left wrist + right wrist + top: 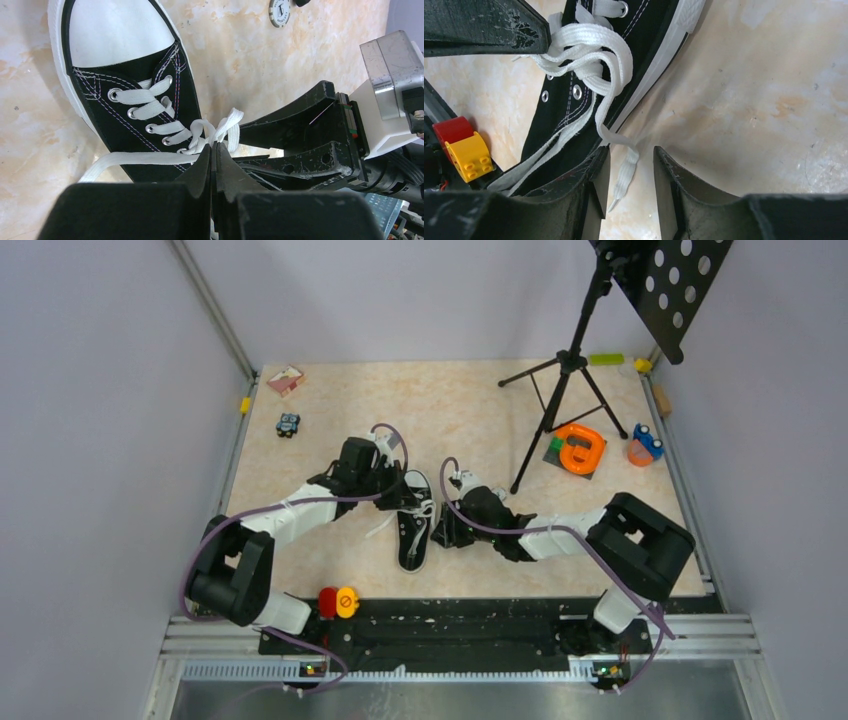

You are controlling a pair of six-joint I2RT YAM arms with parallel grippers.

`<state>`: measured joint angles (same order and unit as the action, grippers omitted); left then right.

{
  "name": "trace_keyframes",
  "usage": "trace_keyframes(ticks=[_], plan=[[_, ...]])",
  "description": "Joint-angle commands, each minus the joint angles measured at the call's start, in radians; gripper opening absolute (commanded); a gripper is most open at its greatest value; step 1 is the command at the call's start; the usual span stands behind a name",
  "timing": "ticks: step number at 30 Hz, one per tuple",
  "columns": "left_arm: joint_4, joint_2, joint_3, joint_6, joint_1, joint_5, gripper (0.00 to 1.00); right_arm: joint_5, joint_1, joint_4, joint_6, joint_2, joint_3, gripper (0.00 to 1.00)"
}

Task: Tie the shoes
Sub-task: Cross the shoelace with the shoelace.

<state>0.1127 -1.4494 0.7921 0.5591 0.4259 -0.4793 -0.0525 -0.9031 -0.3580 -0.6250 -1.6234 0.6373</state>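
Observation:
One black sneaker (414, 540) with a white toe cap (115, 35) lies mid-table between the arms, toe away from the arm bases. Its white laces (150, 107) are crossed in a loose knot (589, 60) over the eyelets. My left gripper (214, 146) is shut on a lace strand at that knot, just over the shoe's tongue (398, 498). On the shoe's right side, my right gripper (631, 152) is open. A free lace end (624, 175) lies on the table between its fingers, touching neither. In the top view the right gripper (445, 525) sits low beside the sole.
A black tripod stand (560, 390) rises at back right, with an orange tool (580, 448) and a small blue-orange toy (645, 445) beside it. Red and yellow bricks (338, 602) sit at the front edge. A blue toy (288, 424) and pink card (285, 380) lie back left.

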Motion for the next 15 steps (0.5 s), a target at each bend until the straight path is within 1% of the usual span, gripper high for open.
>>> trace_keyframes(ticks=[1,3,9,11,15], plan=[[-0.027,0.012,0.034,-0.004,-0.004,-0.004,0.0,0.026,-0.013,-0.11,0.045,-0.033,0.034,0.37],[-0.025,0.012,0.033,-0.005,-0.004,-0.003,0.0,0.031,-0.013,-0.115,0.05,-0.035,0.035,0.32],[-0.025,0.009,0.033,-0.007,-0.004,-0.004,0.0,0.02,-0.014,-0.127,0.062,-0.022,0.033,0.06],[-0.025,0.011,0.032,-0.008,-0.004,-0.002,0.0,0.016,-0.014,-0.125,0.068,-0.012,0.033,0.0],[-0.025,0.011,0.033,-0.008,-0.004,-0.004,0.0,0.011,-0.013,-0.108,0.079,0.011,0.039,0.0]])
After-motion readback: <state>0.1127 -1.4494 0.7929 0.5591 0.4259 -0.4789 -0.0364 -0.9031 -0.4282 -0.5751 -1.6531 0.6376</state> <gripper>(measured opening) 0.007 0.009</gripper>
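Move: The white lace end hangs off the shoe's right side, already between the right hand's open fingertips, barely 1 cm ahead and 1 cm to the left. The loop it comes from lies about 5 cm ahead, 3 cm left and 4 cm higher; the shoe's middle is some 3 cm ahead and 5 cm left. From the left hand, that lace end is roughly 5 cm back, 5 cm right and 6 cm down. The dangling lace end is pinched just below the loop by the right hand, whose fingers close from a bit under half open to shut while it eases about 1 cm forward and slightly left, tipping up some 5 degrees. The left hand stays put above the shoe, its shut fingers keeping their hold on the loop's lace. ##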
